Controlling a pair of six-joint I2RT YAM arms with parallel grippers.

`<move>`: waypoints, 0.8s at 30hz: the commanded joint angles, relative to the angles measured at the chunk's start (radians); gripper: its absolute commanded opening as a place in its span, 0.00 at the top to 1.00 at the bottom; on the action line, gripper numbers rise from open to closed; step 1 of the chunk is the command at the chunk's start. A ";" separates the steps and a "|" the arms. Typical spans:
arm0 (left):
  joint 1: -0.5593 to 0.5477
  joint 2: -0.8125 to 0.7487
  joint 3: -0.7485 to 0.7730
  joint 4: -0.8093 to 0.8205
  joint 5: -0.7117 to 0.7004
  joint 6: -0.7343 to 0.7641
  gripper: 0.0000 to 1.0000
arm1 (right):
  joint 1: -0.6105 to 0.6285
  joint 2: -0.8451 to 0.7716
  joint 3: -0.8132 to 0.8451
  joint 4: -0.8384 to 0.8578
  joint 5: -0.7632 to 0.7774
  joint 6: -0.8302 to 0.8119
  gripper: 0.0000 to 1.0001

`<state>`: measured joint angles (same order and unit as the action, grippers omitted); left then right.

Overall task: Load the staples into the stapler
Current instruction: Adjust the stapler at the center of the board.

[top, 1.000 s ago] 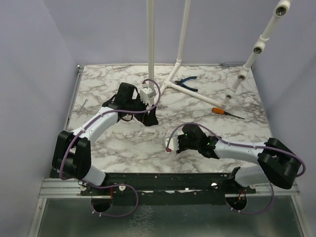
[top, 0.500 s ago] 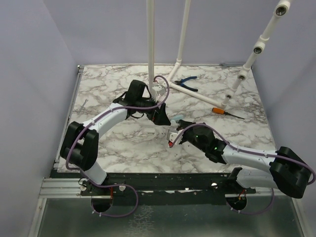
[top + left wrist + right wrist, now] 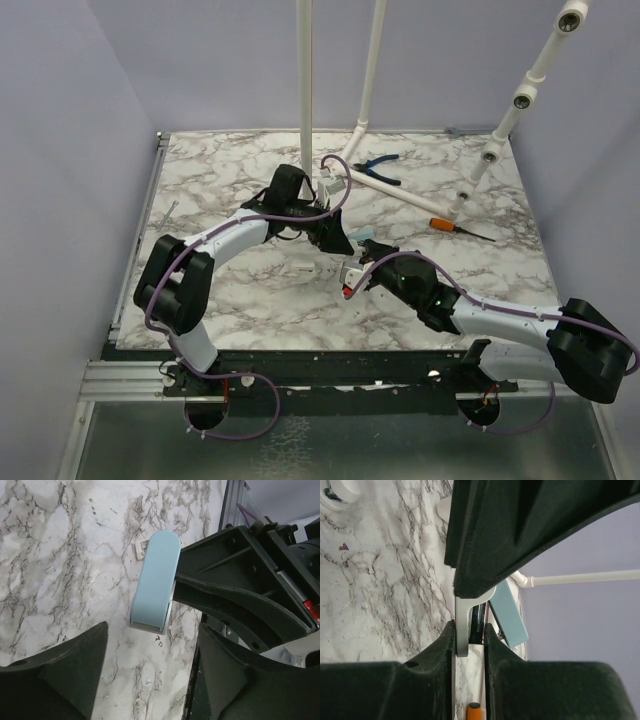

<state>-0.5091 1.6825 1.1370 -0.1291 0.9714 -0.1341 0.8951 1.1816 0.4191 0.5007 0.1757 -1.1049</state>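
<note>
The stapler point(image 3: 361, 236) is pale blue-green and is held up over the middle of the table. My right gripper point(image 3: 352, 268) is shut on its pale grey base point(image 3: 462, 630). The blue lid point(image 3: 509, 612) is swung away from the dark metal channel point(image 3: 479, 625). In the left wrist view the lid point(image 3: 156, 582) sticks out from the right gripper's fingers point(image 3: 235, 590). My left gripper point(image 3: 335, 240) hovers right beside the lid, open point(image 3: 150, 672), with nothing between its jaws. A small whitish piece point(image 3: 303, 266) lies on the table below; I cannot tell whether it is the staples.
Blue-handled pliers point(image 3: 378, 165) lie at the back by a white pipe frame point(image 3: 372, 178). An orange-handled screwdriver point(image 3: 445, 225) lies at the right, its handle point(image 3: 474, 711) also showing in the right wrist view. A white post point(image 3: 306, 90) rises behind the left gripper.
The left arm has swung right until its gripper is beside the stapler. The right arm reached forward with the stapler half a second ago and has held still since.
</note>
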 commanded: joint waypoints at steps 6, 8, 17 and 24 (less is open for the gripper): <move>-0.011 0.065 0.041 0.034 0.075 -0.013 0.44 | 0.002 -0.010 -0.006 0.020 0.006 0.010 0.97; -0.010 0.065 0.043 0.034 0.077 -0.012 0.44 | 0.001 -0.011 -0.006 0.016 0.001 0.013 0.97; -0.011 0.071 0.057 0.044 0.079 -0.018 0.45 | 0.002 -0.014 -0.007 0.001 -0.016 0.017 0.98; -0.017 0.078 0.061 0.061 0.088 -0.029 0.57 | 0.002 -0.011 -0.005 -0.001 -0.019 0.017 0.99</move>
<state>-0.5182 1.7454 1.1690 -0.0948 1.0164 -0.1608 0.8951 1.1816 0.4191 0.4992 0.1741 -1.1000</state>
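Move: The light-blue stapler is already held in the right fingers, its middle about 2 cm ahead of the right hand and roughly level with it. From the left hand, whose open fingers face its near end, the stapler's middle lies about 4 cm to the right and 1 cm ahead, nearly level. On the table some 12 cm below lie a small white strip, 11 cm left and 4 cm back of the left hand, and the orange screwdriver handle, about 22 cm right and 6 cm ahead. The right hand keeps its pinch on the stapler and stays put. The left hand dips nearly 2 cm, rises most of the way back and edges about 1 cm right to the stapler's near end, its fingers narrowing around it from about three-quarters open to just under half, with a brief check midway; no squeeze is visible yet. ##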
